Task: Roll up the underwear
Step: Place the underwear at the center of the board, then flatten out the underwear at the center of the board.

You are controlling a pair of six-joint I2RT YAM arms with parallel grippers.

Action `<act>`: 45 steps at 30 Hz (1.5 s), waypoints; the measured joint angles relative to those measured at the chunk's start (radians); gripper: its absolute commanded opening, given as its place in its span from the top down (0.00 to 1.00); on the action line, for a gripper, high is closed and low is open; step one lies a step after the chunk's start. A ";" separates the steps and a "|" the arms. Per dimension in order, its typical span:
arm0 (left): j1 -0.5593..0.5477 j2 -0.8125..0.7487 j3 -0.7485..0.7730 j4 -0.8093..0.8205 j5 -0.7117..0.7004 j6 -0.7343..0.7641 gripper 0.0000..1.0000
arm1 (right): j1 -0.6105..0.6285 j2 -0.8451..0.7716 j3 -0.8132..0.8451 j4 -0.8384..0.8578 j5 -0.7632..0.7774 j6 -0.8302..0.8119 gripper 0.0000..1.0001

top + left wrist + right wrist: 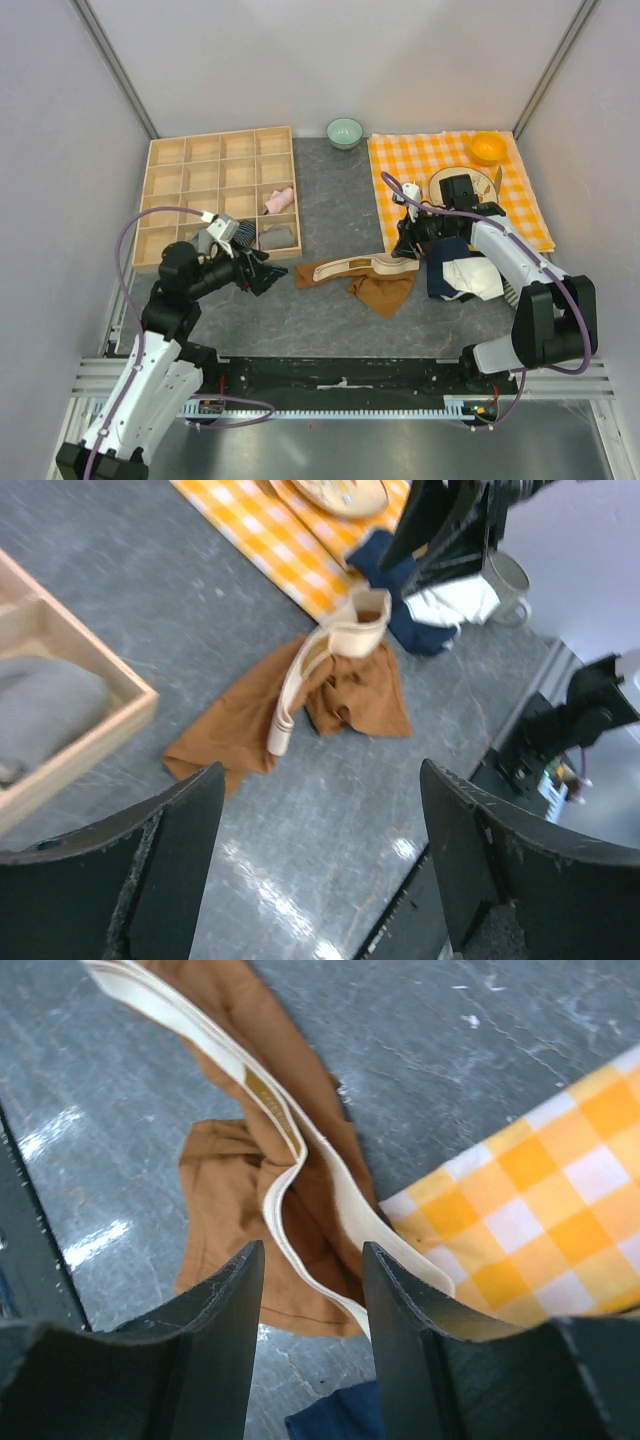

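Note:
The rust-brown underwear (378,288) lies crumpled in the middle of the table, its tan band (350,267) stretched to the left. My right gripper (405,246) hangs over its right end by the checked cloth. In the right wrist view this gripper (313,1300) is open, and the band (300,1175) passes below the gap without touching either finger. My left gripper (264,272) stands wide open left of the garment. Its wrist view (320,850) shows only bare table between the fingers, with the underwear (345,685) farther off. A cream-white garment (478,278) rests on a navy cloth (442,282) on the right.
A wooden compartment tray (293,190) stands at the back left with a pink roll (280,200) and a grey piece (278,237) in it. The orange checked cloth (410,160) carries a plate (478,180) and an orange bowl (488,148). A green bowl (345,131) stands behind.

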 measured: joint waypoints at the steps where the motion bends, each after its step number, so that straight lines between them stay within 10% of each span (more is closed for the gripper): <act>1: -0.024 0.025 0.003 -0.004 -0.002 0.002 0.20 | 0.000 0.000 0.000 -0.018 -0.022 -0.019 0.47; 12: -0.447 0.608 0.293 -0.191 -0.275 0.116 0.27 | 0.000 0.002 0.000 -0.086 -0.054 -0.082 0.47; 20: -0.528 0.885 0.393 -0.290 -0.489 0.157 0.36 | 0.000 0.024 0.000 -0.104 -0.039 -0.092 0.46; 28: -0.540 0.968 0.486 -0.328 -0.560 0.182 0.56 | 0.000 0.052 0.000 -0.120 -0.021 -0.109 0.46; 30: -0.540 0.980 0.509 -0.329 -0.560 0.189 0.98 | 0.000 0.055 0.000 -0.122 -0.011 -0.113 0.46; 45: -0.539 0.843 0.512 -0.367 -0.557 0.223 0.98 | -0.066 0.069 0.001 -0.113 0.169 -0.113 0.44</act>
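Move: Ahead of the left hand by about 4 cm, 10 cm to its right and 14 cm below lies the left end of the underwear's waistband; the underwear's middle is some 23 cm right, 2 cm ahead, and the grey cloth 15 cm ahead, 3 cm left. From the right hand the waistband's right end lies level, about 4 cm right and 7 cm below, the navy cloth 17 cm right, 4 cm back. Swinging down about 15 cm and right 9 cm, the left hand turns its fingers from sideways to steeply down, eases some 4 cm forward and pinches the waistband's left end, then lifts it about 4 cm. The right hand, fingers still half open, sinks some 4 cm and, late on, shifts 5 cm right towards the waistband's right end. ##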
